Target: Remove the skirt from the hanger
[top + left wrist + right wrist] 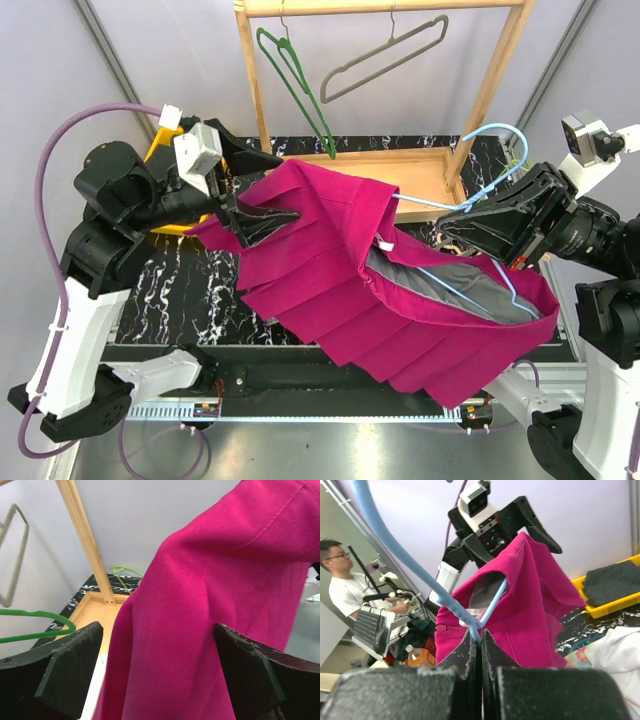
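The magenta pleated skirt [330, 270] hangs spread between my two arms above the marble table, its grey lining showing at the waist. A light blue hanger [490, 135] runs inside the waist. My right gripper [458, 214] is shut on the hanger's wire. In the right wrist view the jaws [481, 636] pinch the blue hanger [395, 545] just below its fork, with the skirt [530, 605] beyond. My left gripper [270, 222] stands open at the skirt's left end. In the left wrist view a fold of skirt [200, 605] lies between the wide-apart fingers [75, 672], with a gap on the left side only.
A wooden rack [495, 80] stands at the back with a green hanger [295, 80] and a grey hanger [385, 55] on its bar. A yellow bin [615, 602] of dark cloth sits behind the left arm. White cloth [615, 650] lies on the table.
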Robot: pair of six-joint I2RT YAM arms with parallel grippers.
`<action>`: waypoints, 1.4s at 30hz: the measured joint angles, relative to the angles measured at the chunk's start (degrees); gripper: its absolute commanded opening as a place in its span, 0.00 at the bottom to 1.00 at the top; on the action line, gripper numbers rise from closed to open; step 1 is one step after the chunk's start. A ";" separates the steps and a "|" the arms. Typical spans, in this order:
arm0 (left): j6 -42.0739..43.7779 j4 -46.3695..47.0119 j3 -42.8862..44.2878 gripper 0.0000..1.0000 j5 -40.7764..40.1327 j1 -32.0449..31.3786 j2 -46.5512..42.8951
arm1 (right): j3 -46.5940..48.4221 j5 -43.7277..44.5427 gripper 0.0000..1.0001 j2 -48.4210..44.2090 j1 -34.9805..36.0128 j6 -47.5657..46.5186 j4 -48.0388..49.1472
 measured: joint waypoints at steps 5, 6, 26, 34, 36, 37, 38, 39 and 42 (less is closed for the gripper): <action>-3.08 2.10 0.26 0.49 2.19 0.15 2.99 | -5.75 -1.36 0.00 -1.14 0.00 5.25 8.41; -3.87 2.32 0.33 0.37 2.60 0.22 3.45 | -6.69 -1.44 0.00 -1.36 0.00 5.68 9.03; 4.52 -7.74 6.25 0.06 -1.40 4.46 1.84 | -11.72 4.85 0.00 -4.59 0.00 -14.58 -11.45; 7.74 -11.17 6.58 0.00 -3.74 4.61 -0.57 | -4.70 14.78 0.00 -6.29 1.16 -24.46 -23.76; 8.39 -11.34 5.68 0.00 -4.70 4.57 -2.40 | -3.72 17.00 0.00 -6.51 1.68 -25.73 -25.16; 8.68 -11.58 5.14 0.00 -5.42 4.50 -3.50 | -3.41 18.60 0.00 -6.62 2.25 -26.38 -25.70; 9.16 -11.89 4.59 0.00 -6.43 4.48 -4.55 | -3.28 20.50 0.00 -6.75 3.41 -27.08 -26.45; 9.68 -12.13 4.02 0.00 -7.34 4.48 -5.55 | -3.19 21.92 0.00 -6.84 4.28 -27.52 -27.02; 11.65 -12.59 2.21 0.00 -11.72 4.48 -8.09 | -1.75 29.18 0.00 -6.95 9.99 -28.87 -29.33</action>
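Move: The magenta skirt's folded edge lies between the left hand's open fingers, about 2 cm to its right and 1 cm ahead. The skirt's middle is some 15 cm right, 14 cm back and 10 cm lower; the green hanger is roughly 20 cm ahead, straight out, 8 cm lower. The right hand already holds the blue hanger's neck; that edge lies about 22 cm to its left, 5 cm ahead and 5 cm above. Left fingers pinch the skirt's edge, then draw it left about 8 cm; right hand lowers the blue hanger 8 cm. ##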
